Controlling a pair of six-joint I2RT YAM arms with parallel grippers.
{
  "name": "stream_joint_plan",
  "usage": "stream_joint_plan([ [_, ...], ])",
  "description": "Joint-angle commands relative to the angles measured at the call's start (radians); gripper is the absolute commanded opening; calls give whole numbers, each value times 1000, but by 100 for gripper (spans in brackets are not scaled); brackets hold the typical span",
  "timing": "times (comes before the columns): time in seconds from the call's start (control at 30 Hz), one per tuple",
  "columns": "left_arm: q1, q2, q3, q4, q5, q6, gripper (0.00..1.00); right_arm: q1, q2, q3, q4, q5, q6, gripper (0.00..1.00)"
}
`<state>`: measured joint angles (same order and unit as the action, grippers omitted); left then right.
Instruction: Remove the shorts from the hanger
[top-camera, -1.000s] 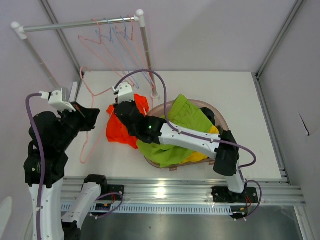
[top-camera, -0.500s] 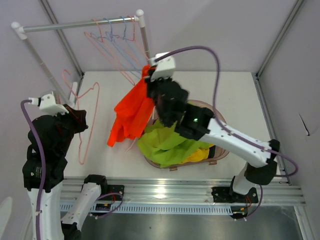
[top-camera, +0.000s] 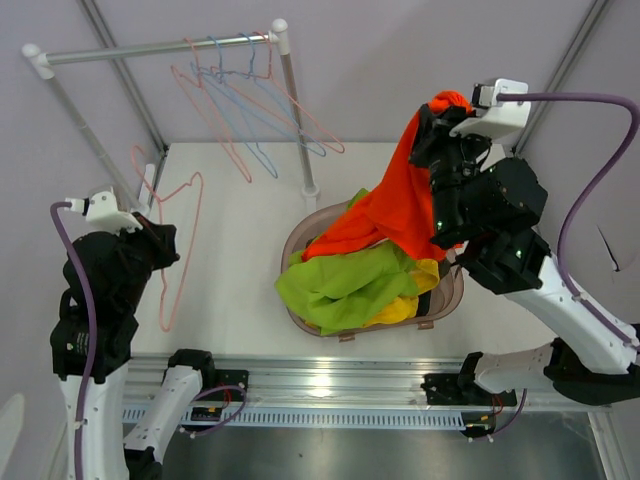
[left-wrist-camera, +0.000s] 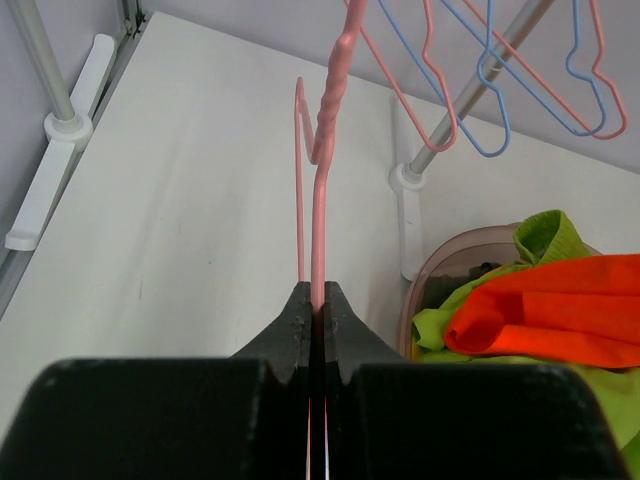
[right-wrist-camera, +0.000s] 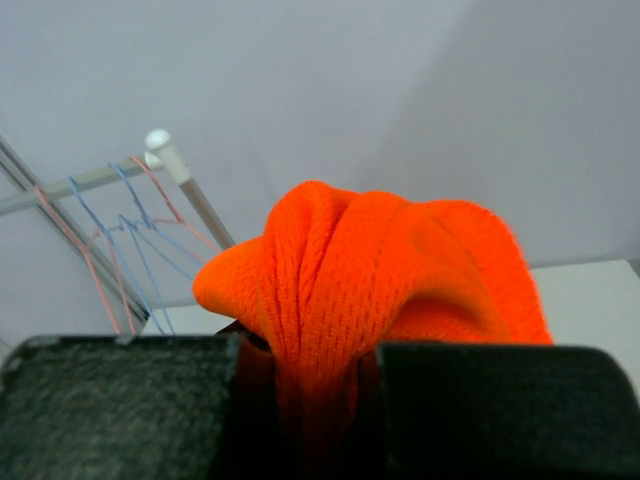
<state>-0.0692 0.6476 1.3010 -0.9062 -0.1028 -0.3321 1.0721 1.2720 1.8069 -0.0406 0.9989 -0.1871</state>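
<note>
My right gripper (top-camera: 441, 108) is raised high at the right and shut on a bunch of the bright orange shorts (top-camera: 398, 205). The fabric fills its jaws in the right wrist view (right-wrist-camera: 375, 265). The orange shorts hang down, and their lower end lies on the lime green shorts (top-camera: 340, 285) in the basket (top-camera: 455, 292). Yellow shorts (top-camera: 402, 311) show under the green. At the left, my left gripper (left-wrist-camera: 316, 298) is shut on the wire of a bare pink hanger (left-wrist-camera: 320, 190), which it holds off the table (top-camera: 181, 260).
A clothes rail (top-camera: 130, 47) at the back left carries several empty pink and blue hangers (top-camera: 245, 100). Its post (top-camera: 296, 110) stands on a foot (left-wrist-camera: 410, 178) just behind the basket. Frame walls close in the table on both sides.
My right arm swung up and to the right, pulling the orange shorts off the pink hanger and over the basket. The left gripper kept its hold on the hanger, which is now bare.
</note>
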Motion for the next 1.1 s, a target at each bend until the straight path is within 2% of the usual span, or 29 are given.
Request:
stream_joint_plan([
  [0.0,-4,-8,-12,35,8,-7,0,-8,-62,-130,-4,-2,117,0],
  [0.13,-4,-9,-17,39,17,-19,0,-6,-137,-379,-59,-43,303,0],
  [0.33,-4,-8,-43,53,18,-27,0,32,-142,-586,-94,-85,549,0],
  [0.43,-4,0,-31,52,8,-18,0,68,-111,-717,-56,-101,641,0],
  [0.57,-4,26,15,33,-18,2,0,49,-40,-889,1,-134,765,0],
  [0.7,-4,55,76,26,-44,30,0,3,71,-1105,172,-201,808,0],
  [0.83,-4,107,128,41,-54,48,0,-50,206,-1172,260,-292,859,0],
  [1.0,-3,280,231,113,-46,94,0,-44,277,-1190,300,-393,855,0],
  [1.03,-3,312,247,122,-49,100,0,-37,271,-1186,300,-401,847,41],
  [1.07,-3,345,315,128,-51,113,0,-29,251,-1181,292,-388,842,63],
])
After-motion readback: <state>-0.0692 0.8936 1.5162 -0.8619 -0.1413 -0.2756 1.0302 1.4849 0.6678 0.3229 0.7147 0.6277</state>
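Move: The right hand grips the orange shorts high above the basket, whose middle lies about 52 cm below and 4 cm left. In it, the green shorts lie some 8 cm left and 5 cm back of the hand, the yellow shorts 3 cm right and 8 cm back, both about 50 cm down. For the left hand, holding the pink hanger, the rod's free stretch is about 22 cm straight ahead and 18 cm up; the hung hangers stand 12 cm right of it, 20 cm ahead and 5 cm up from the hand. Right lowers orange shorts some 48 cm into the basket, fingers opening; left moves its hanger forward and up. ##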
